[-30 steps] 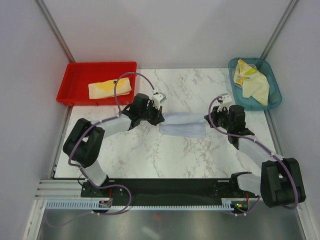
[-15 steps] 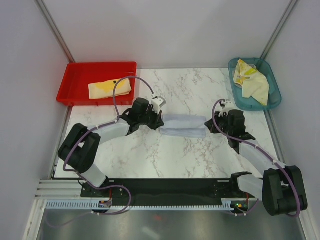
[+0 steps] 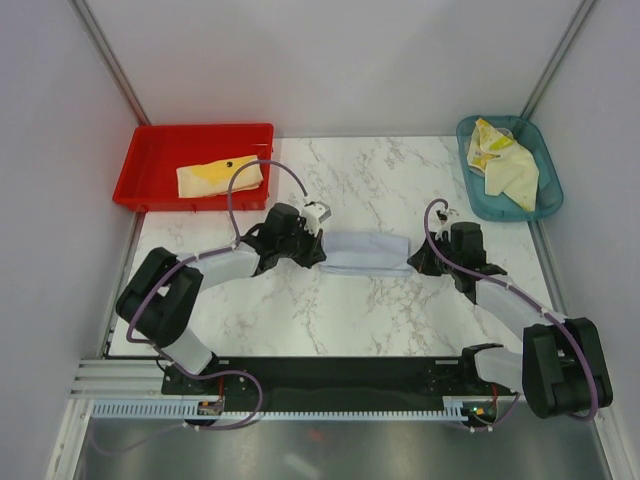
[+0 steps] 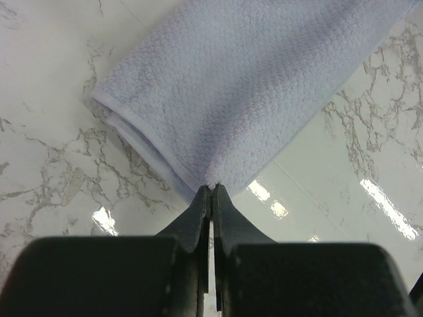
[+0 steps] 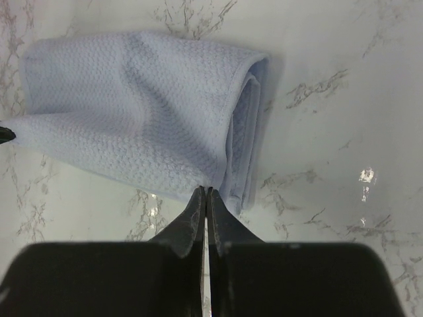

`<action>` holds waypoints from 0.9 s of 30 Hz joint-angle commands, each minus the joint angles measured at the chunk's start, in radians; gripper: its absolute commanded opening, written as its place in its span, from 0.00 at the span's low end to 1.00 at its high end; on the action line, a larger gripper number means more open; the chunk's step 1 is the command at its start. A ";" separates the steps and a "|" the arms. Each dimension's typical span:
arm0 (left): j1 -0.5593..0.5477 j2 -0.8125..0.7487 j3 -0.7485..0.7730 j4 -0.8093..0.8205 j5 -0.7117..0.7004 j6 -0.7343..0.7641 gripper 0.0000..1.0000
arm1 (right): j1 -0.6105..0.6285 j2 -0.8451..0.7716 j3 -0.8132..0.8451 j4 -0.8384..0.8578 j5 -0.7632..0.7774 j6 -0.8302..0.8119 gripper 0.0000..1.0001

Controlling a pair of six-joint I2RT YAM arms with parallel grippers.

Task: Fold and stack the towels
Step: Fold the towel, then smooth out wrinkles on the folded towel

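Note:
A pale lavender-blue towel (image 3: 366, 250) lies folded on the marble table between the two arms. My left gripper (image 3: 318, 256) is shut on its left near corner (image 4: 213, 178). My right gripper (image 3: 415, 262) is shut on its right near corner (image 5: 210, 181). In the right wrist view the towel (image 5: 145, 112) shows stacked layers at its right fold. A folded cream-yellow towel (image 3: 220, 176) rests in the red tray (image 3: 150, 160). More crumpled yellow towels (image 3: 505, 162) fill the teal basket (image 3: 545, 195).
The marble table (image 3: 330, 320) is bounded by white walls at left, right and back. The red tray stands at the back left and the teal basket at the back right. The arm bases sit on a black rail (image 3: 330, 385) at the near edge.
Both grippers have carried the towel's near edge forward and down, so the folded towel now lies flatter and more squarely between them. Both stay shut.

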 commanded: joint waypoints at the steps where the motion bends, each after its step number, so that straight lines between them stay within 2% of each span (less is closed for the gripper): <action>1: -0.010 -0.028 -0.014 0.010 -0.004 -0.031 0.02 | 0.004 0.006 0.008 -0.030 -0.002 -0.004 0.04; 6: -0.016 -0.035 -0.031 0.010 0.016 -0.039 0.06 | 0.004 0.020 0.002 -0.030 0.012 0.010 0.07; 8: -0.021 -0.038 -0.036 0.009 0.028 -0.045 0.15 | 0.004 0.023 0.002 -0.060 0.036 0.021 0.13; 10: -0.024 -0.042 -0.037 -0.005 0.027 -0.047 0.23 | 0.004 0.023 0.012 -0.077 0.050 0.032 0.25; 12: -0.026 -0.058 -0.039 -0.022 0.032 -0.051 0.27 | 0.003 0.014 0.021 -0.099 0.047 0.035 0.32; 16: -0.026 -0.070 -0.014 -0.089 0.032 -0.060 0.42 | 0.004 -0.031 0.081 -0.165 0.066 0.041 0.38; 18: -0.026 -0.076 0.018 -0.160 0.021 -0.059 0.43 | 0.003 -0.035 0.112 -0.215 0.078 0.045 0.40; 22: -0.026 -0.145 0.050 -0.198 -0.033 -0.079 0.46 | 0.004 -0.009 0.211 -0.306 0.089 0.094 0.39; 25: -0.026 -0.166 0.084 -0.200 -0.024 -0.131 0.47 | 0.006 0.053 0.273 -0.321 0.073 0.139 0.39; 27: -0.026 -0.159 0.090 -0.139 0.014 -0.183 0.47 | 0.021 0.093 0.294 -0.320 0.060 0.151 0.39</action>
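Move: The left hand holds the towel's left front corner, low over the table; the towel's near bottom edge, where that corner goes, lies about 3 cm back and 2 cm below. The towel's middle is some 10 cm to its right and 2 cm ahead, the red bin's middle roughly 24 cm ahead and 28 cm left. The right hand holds the other corner, its place 2 cm back and 2 cm below; the teal basket sits about 25 cm ahead and 22 cm right of that hand. Back towards the base and slightly down, both hands draw the pinched front edge to the towel's near edge, the left about 3 cm back, the right about 2 cm back and 2 cm down, fingers opening on the way to let go. Then both lift clear: the left rises some 4 cm, while the right rises over 5 cm and swings about 3 cm forward over the towel. ##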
